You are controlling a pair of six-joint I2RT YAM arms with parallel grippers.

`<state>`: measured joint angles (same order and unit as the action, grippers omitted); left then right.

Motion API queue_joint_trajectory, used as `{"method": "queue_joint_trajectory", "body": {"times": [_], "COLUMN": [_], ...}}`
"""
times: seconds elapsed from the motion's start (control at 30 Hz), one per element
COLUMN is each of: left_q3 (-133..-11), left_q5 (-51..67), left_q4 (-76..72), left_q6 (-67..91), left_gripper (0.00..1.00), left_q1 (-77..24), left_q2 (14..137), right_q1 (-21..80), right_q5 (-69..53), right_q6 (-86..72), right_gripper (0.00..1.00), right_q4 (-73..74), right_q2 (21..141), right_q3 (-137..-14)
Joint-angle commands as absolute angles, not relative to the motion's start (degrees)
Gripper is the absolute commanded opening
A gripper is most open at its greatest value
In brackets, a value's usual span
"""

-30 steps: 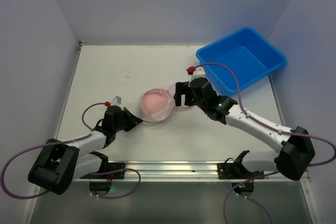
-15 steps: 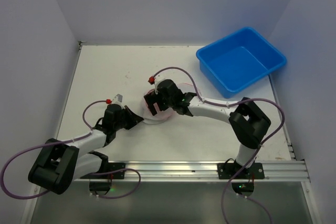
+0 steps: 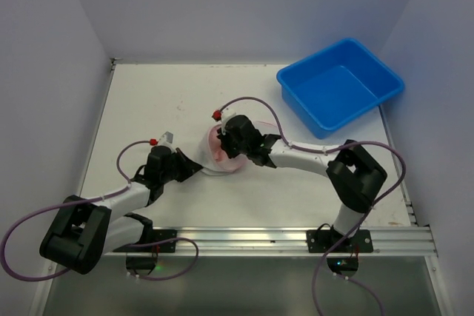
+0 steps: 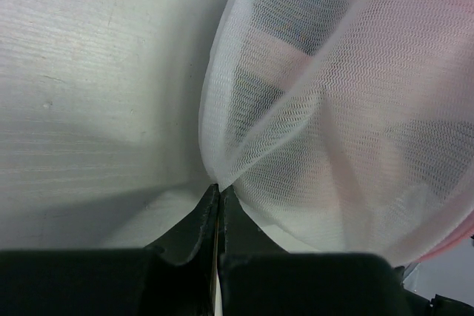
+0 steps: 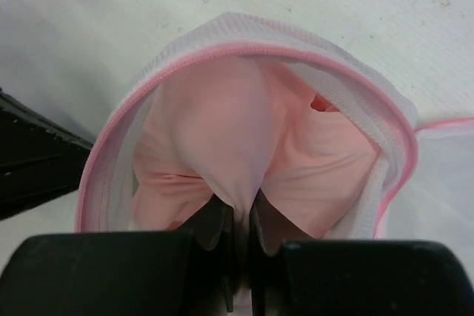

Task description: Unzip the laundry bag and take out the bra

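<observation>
The laundry bag (image 3: 218,155) is a small round white mesh pouch with a pink zipper rim (image 5: 244,53), lying open at the table's middle. Its mesh wall (image 4: 311,109) fills the right of the left wrist view. My left gripper (image 4: 220,189) is shut on a pinch of that mesh at the bag's left edge (image 3: 194,170). Inside the open mouth lies the pink bra (image 5: 222,123). My right gripper (image 5: 241,205) reaches into the bag from the right and is shut on a fold of the bra; from above it (image 3: 228,142) covers most of the bag.
A blue tub (image 3: 341,86) stands at the back right of the white table (image 3: 163,94). The bag's lid flap (image 5: 444,175) lies flat to the right of the opening. Grey walls close the table at left, back and right.
The right arm swung left from beside the bag to over its mouth, went in with jaws open, then shut on the bra. The left gripper kept its hold and stayed put.
</observation>
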<state>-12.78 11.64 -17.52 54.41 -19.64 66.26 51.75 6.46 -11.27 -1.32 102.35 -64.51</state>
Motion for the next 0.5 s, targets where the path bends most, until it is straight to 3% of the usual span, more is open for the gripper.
{"method": "queue_joint_trajectory", "body": {"times": [0.0, 0.3, 0.47], "left_q3": [-14.24, -14.50, -14.59], "left_q5": [10.90, 10.28, 10.11], "left_q4": [-16.26, -14.68, -14.06], "left_q6": [53.17, 53.26, 52.91], "left_gripper": [0.00, 0.00, 0.00], "left_q1": [-19.60, -19.51, -19.51], "left_q2": [65.74, 66.27, 66.27], "right_q1": [52.03, 51.86, 46.43], "right_q5": [6.16, -1.67, -5.79], "right_q6": [-10.81, -10.37, -12.82], "right_gripper": [0.03, 0.00, 0.00], "right_q4": [-1.94, -0.18, 2.72], "right_q2": [94.14, 77.81, 69.97], "right_q3": [-62.85, -60.12, -61.52]}}
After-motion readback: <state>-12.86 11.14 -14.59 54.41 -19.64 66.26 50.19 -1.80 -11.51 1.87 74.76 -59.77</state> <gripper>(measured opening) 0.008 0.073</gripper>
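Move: The pink bra is already pinched between my right fingers, its bulk about 4 cm below them and 1 cm to the left, inside the open laundry bag, whose middle is some 5 cm below and 1 cm back. The unzipped flap lies roughly 13 cm to the right of my right hand, level with it and 7 cm lower. From my left hand, shut on the bag's near left edge, the bra is about 6 cm forward and 6 cm right, a touch higher. I pull the bra straight up out of the bag's mouth with my right hand, quickly, about 16 cm, keeping the pinch closed and easing back and to the right by some 5 cm as I rise; the wrist tips up about 20 degrees so the fingers point less steeply down. My left hand keeps the bag's edge pinched near the table, sinking just a centimetre. ##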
